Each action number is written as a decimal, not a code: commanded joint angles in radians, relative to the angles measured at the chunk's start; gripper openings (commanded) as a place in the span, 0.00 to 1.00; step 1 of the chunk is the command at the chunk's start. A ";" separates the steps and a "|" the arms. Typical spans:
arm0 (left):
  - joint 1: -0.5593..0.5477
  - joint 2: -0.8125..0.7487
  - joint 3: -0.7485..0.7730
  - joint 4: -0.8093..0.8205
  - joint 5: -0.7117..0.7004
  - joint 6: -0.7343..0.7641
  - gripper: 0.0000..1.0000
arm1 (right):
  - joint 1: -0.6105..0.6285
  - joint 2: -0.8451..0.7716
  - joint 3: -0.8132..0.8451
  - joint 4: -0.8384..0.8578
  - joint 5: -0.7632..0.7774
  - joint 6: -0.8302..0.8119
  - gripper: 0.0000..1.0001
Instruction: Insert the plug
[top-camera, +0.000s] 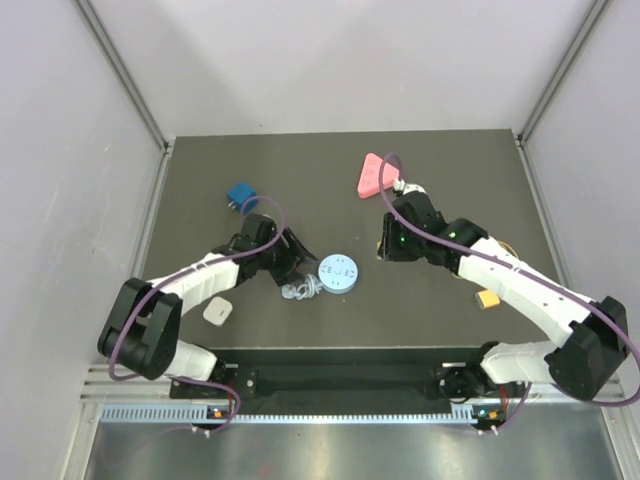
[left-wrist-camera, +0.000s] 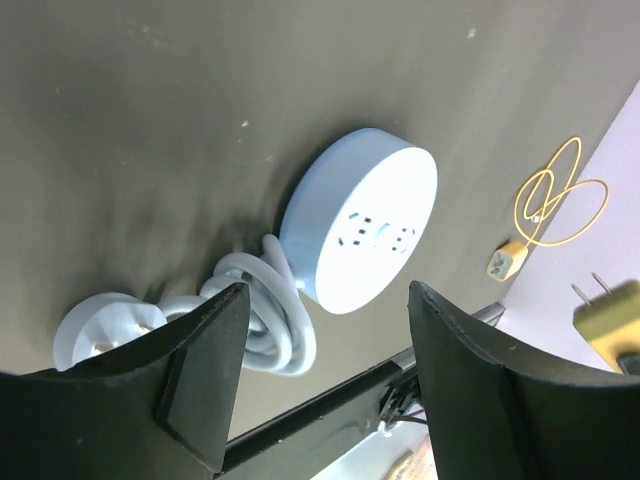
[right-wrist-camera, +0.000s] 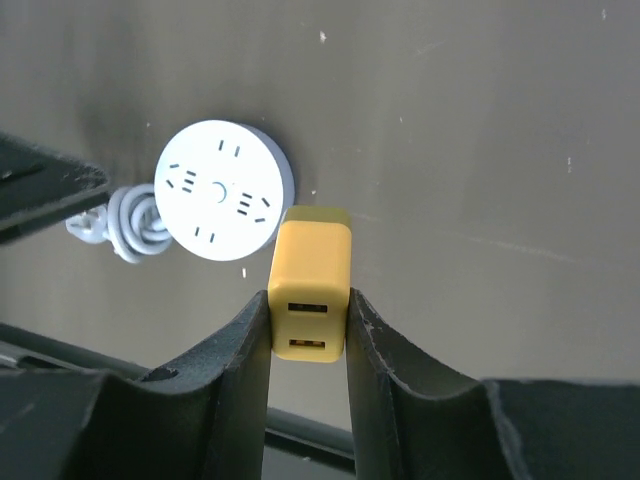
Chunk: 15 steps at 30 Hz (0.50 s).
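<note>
A round white socket (top-camera: 339, 272) lies flat on the dark table with its coiled white cable (top-camera: 300, 291) to its left. My left gripper (top-camera: 292, 260) stands open just left of the socket. In the left wrist view the socket (left-wrist-camera: 365, 230) and cable (left-wrist-camera: 250, 320) lie beyond the open left gripper (left-wrist-camera: 328, 295), with nothing between the fingers. My right gripper (right-wrist-camera: 308, 298) is shut on a yellow plug (right-wrist-camera: 310, 285) with two USB ports facing the camera. It hovers to the right of the socket (right-wrist-camera: 220, 190). The plug's prongs (left-wrist-camera: 600, 290) show at the left wrist view's right edge.
A blue adapter (top-camera: 241, 195) sits at the back left and a pink triangular piece (top-camera: 373, 175) at the back. A white square adapter (top-camera: 218, 312) lies near the front edge. A small yellow connector (top-camera: 487, 299) with a thin yellow wire (left-wrist-camera: 555, 200) lies under the right arm.
</note>
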 joint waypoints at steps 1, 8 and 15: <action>0.002 -0.070 0.056 -0.057 -0.026 0.069 0.69 | 0.025 0.031 0.090 -0.062 0.073 0.174 0.00; 0.100 -0.090 0.115 -0.185 -0.045 0.308 0.66 | 0.131 0.282 0.309 -0.258 0.120 0.392 0.00; 0.300 -0.143 0.073 -0.229 0.115 0.428 0.67 | 0.194 0.534 0.563 -0.367 0.001 0.513 0.00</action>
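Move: The round socket lies about 10 cm to the left of the right hand and some 2 cm farther out, roughly 12 cm below the yellow plug that this hand already holds. Its coiled cord lies about 7 cm to the left of the socket and 3 cm nearer the robot; the pink triangle is about 25 cm ahead of the right hand and 1 cm to its right. From the left hand the socket is some 6 cm to the right, 1 cm back and 3 cm below. The yellow plug, still pinched in the right fingers, is swept about 10 cm left towards the round socket, sinking only slightly, while the wrist tips the fingers some 15 degrees further down and turns a little clockwise. The left hand, open and empty, clears out of the way: up a little, then about 8 cm left and slightly forward, away from the socket. ##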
